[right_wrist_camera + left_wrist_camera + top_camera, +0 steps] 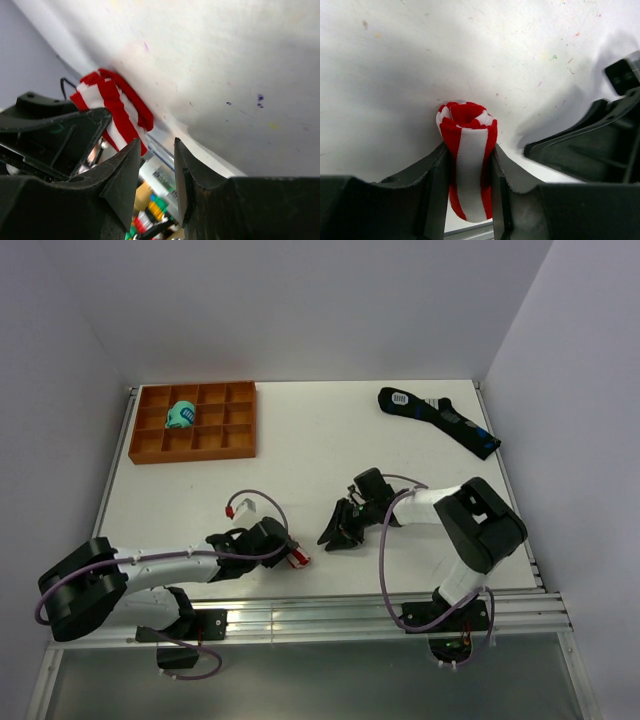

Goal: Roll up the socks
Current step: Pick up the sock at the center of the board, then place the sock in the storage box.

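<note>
The socks (468,145) are a tight red and white striped roll, standing between the fingers of my left gripper (468,167), which is shut on them close to the table's near edge. From above, the socks (299,560) peek out at the tip of the left gripper (289,552). My right gripper (335,530) hovers just to their right, jaws open and empty. Its wrist view shows the socks (114,107) up and to the left of the right gripper (156,150), apart from its fingers.
An orange compartment tray (150,445) at the back left holds a teal sock bundle (181,415). A long black sock (440,420) lies at the back right. A metal rail (330,615) runs along the near table edge, close to both grippers.
</note>
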`<act>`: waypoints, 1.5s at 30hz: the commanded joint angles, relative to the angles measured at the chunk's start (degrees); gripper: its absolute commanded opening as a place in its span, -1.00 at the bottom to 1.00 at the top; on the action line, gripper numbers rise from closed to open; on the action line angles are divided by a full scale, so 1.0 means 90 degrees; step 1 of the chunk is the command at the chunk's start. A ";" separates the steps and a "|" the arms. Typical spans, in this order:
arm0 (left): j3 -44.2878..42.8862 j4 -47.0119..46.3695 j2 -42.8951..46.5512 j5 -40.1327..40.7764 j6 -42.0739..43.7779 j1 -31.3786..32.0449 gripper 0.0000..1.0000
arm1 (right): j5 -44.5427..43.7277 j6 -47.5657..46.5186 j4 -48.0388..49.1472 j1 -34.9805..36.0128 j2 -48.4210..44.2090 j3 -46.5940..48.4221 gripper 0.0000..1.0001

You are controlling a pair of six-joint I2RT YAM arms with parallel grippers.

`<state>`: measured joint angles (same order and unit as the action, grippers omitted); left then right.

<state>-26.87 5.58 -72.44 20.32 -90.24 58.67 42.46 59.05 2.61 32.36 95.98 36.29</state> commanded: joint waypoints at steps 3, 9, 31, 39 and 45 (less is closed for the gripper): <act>-0.0246 0.0756 0.0519 0.0428 0.0290 -0.0045 -0.99 | -0.0577 -0.0730 -0.1374 -0.0148 -0.0440 0.0654 -0.19; -0.0373 0.1136 0.0929 0.0360 0.0505 -0.0395 -0.99 | -0.0967 -0.1121 -0.1911 -0.0178 -0.0674 0.0957 -0.20; -0.4376 0.1547 -0.1070 -0.0910 0.2693 -0.4497 -0.99 | -0.2031 -0.2527 -0.3385 -0.0246 -0.2051 0.1553 -0.21; -0.6221 0.2260 -0.2885 -0.0510 0.2000 -0.4771 -0.99 | -0.2383 -0.2947 -0.3699 -0.0246 -0.2403 0.1563 -0.22; -0.6417 0.1831 -0.3571 -0.0558 0.1667 -0.4927 -0.99 | -0.2374 -0.3152 -0.3718 -0.0256 -0.2550 0.1466 -0.22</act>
<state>-81.41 22.48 -102.76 14.46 -72.71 15.29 22.17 33.17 -30.06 30.46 75.20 48.47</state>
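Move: The brown tray's middle lies about 37 cm ahead of the left gripper and 29 cm to its left, at nearly its height; the near right compartment is roughly 30 cm ahead and 16 cm left. In the tray, the teal sock is some 39 cm ahead and 32 cm left. The right gripper stands about 7 cm to the right, a touch ahead. From the right gripper the tray's middle is some 35 cm ahead and 36 cm left. Keep the rolled striped sock pinched in the left gripper; ease left and up, then sweep it fast some 30 cm forward and 13 cm left to the tray's near right corner, arching high and sinking a little at the end, the wrist turning about 25 degrees counter-clockwise. Meanwhile draw the empty right gripper up and right, tilting, its fingers still parted. ##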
